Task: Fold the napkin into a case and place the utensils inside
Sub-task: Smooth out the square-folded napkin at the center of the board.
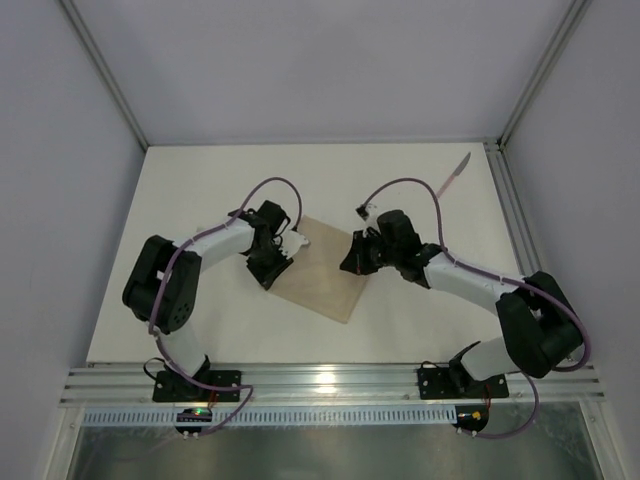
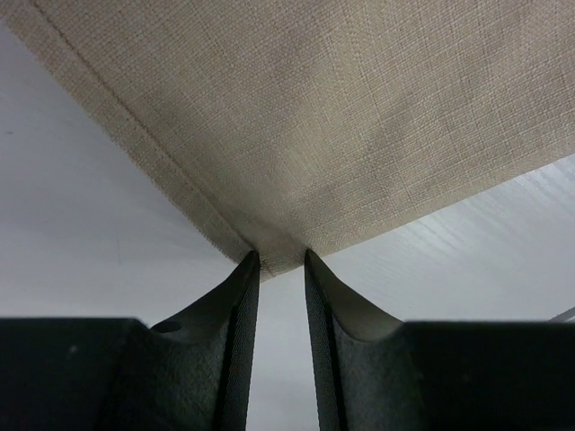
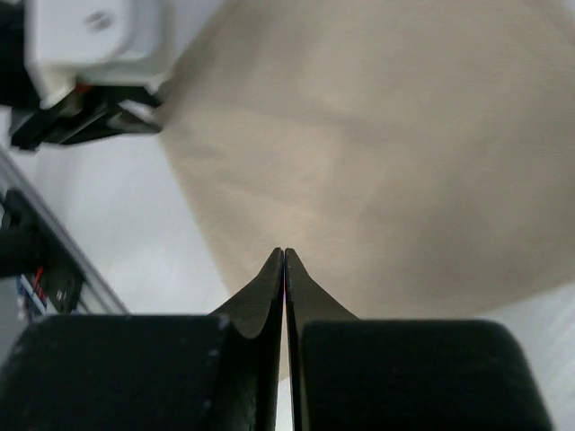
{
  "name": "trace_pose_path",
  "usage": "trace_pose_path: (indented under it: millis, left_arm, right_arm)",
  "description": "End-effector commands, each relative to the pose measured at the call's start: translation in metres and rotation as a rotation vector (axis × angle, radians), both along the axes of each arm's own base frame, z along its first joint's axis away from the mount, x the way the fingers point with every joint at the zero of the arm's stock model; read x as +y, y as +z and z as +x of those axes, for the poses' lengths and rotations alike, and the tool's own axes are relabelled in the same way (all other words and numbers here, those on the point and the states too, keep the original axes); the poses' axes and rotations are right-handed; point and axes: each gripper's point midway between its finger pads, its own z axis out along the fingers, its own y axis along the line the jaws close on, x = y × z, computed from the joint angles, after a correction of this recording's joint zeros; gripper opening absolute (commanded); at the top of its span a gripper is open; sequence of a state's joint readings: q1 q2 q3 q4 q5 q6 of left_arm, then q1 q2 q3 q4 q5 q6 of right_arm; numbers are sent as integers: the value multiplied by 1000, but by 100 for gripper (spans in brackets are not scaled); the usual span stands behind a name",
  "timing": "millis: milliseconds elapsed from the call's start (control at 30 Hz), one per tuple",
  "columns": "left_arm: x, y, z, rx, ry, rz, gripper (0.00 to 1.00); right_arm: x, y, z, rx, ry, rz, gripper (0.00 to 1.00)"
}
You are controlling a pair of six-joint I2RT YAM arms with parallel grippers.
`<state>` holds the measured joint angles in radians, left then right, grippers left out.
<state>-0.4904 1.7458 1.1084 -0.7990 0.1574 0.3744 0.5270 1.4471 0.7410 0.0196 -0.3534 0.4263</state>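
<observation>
The beige napkin [image 1: 322, 275] lies flat in the middle of the table, turned like a diamond. My left gripper [image 1: 270, 280] is at its near-left corner. In the left wrist view the two fingers stand a little apart with that hemmed corner [image 2: 280, 260] at their tips [image 2: 249, 265]. My right gripper [image 1: 352, 265] is at the napkin's right edge, shut. Its tips [image 3: 284, 256] are down over the cloth [image 3: 377, 162], and they do not pinch it. A knife [image 1: 455, 172] with a pinkish handle lies at the far right of the table, away from both grippers. No case shows.
A metal rail [image 1: 505, 210] runs along the table's right side next to the knife. Grey walls close the table in on the left, far and right sides. The left arm's white wrist part [image 3: 94, 40] shows at the top left of the right wrist view.
</observation>
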Motion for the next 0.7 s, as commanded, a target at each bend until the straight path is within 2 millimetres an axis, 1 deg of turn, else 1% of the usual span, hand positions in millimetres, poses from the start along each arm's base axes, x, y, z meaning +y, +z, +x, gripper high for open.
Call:
trace_pose_path:
  millis: [0, 67, 100, 133, 200, 233, 300, 367, 533, 600, 667]
  left_arm:
    - [-4, -4, 6, -18, 6, -17, 29]
    - [-5, -2, 6, -21, 8, -20, 29]
    - [-5, -3, 7, -23, 6, -19, 28]
    - [-4, -3, 6, -22, 7, -17, 29]
    - [-3, -3, 6, -23, 4, -15, 28]
    - [-2, -4, 6, -25, 5, -9, 28]
    - [0, -6, 7, -27, 7, 5, 28]
    - [3, -8, 8, -36, 9, 19, 28]
    - [5, -10, 7, -30, 14, 24, 28]
    - [7, -11, 7, -29, 16, 27, 28]
    - [7, -12, 8, -30, 14, 28, 27]
  right_arm:
    - [25, 7, -41, -51, 227, -20, 4]
    - [36, -5, -63, -12, 310, -30, 4]
    - [37, -13, -68, -1, 328, -52, 4]
    - [36, -29, -75, 45, 343, -86, 4]
    - [41, -39, -86, 80, 390, -94, 4]
    - [39, -49, -90, 106, 406, -117, 4]
    - [31, -62, -97, 145, 408, -167, 4]
    - [12, -80, -111, 210, 390, -235, 4]
    - [-13, -94, -131, 297, 294, -282, 4]
    - [-20, -97, -135, 307, 269, -291, 4]
    - [-21, -98, -137, 315, 264, -290, 4]
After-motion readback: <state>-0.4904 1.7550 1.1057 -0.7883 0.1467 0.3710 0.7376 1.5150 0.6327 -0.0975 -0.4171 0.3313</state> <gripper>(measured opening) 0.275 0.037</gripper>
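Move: The napkin's near-right corner lies about 12 cm back from the right hand, 1 cm to its left and 8 cm below; the napkin's middle is some 7 cm left of that hand and 1 cm back. The far-right corner is roughly 5 cm ahead and 4 cm right of it. From the left hand, already on the near-left corner, the near-right corner lies about 16 cm right, 8 cm back and 2 cm down. Shut right fingers swing about 11 cm back and 7 down onto the near-right corner, left fingertips staying put. ##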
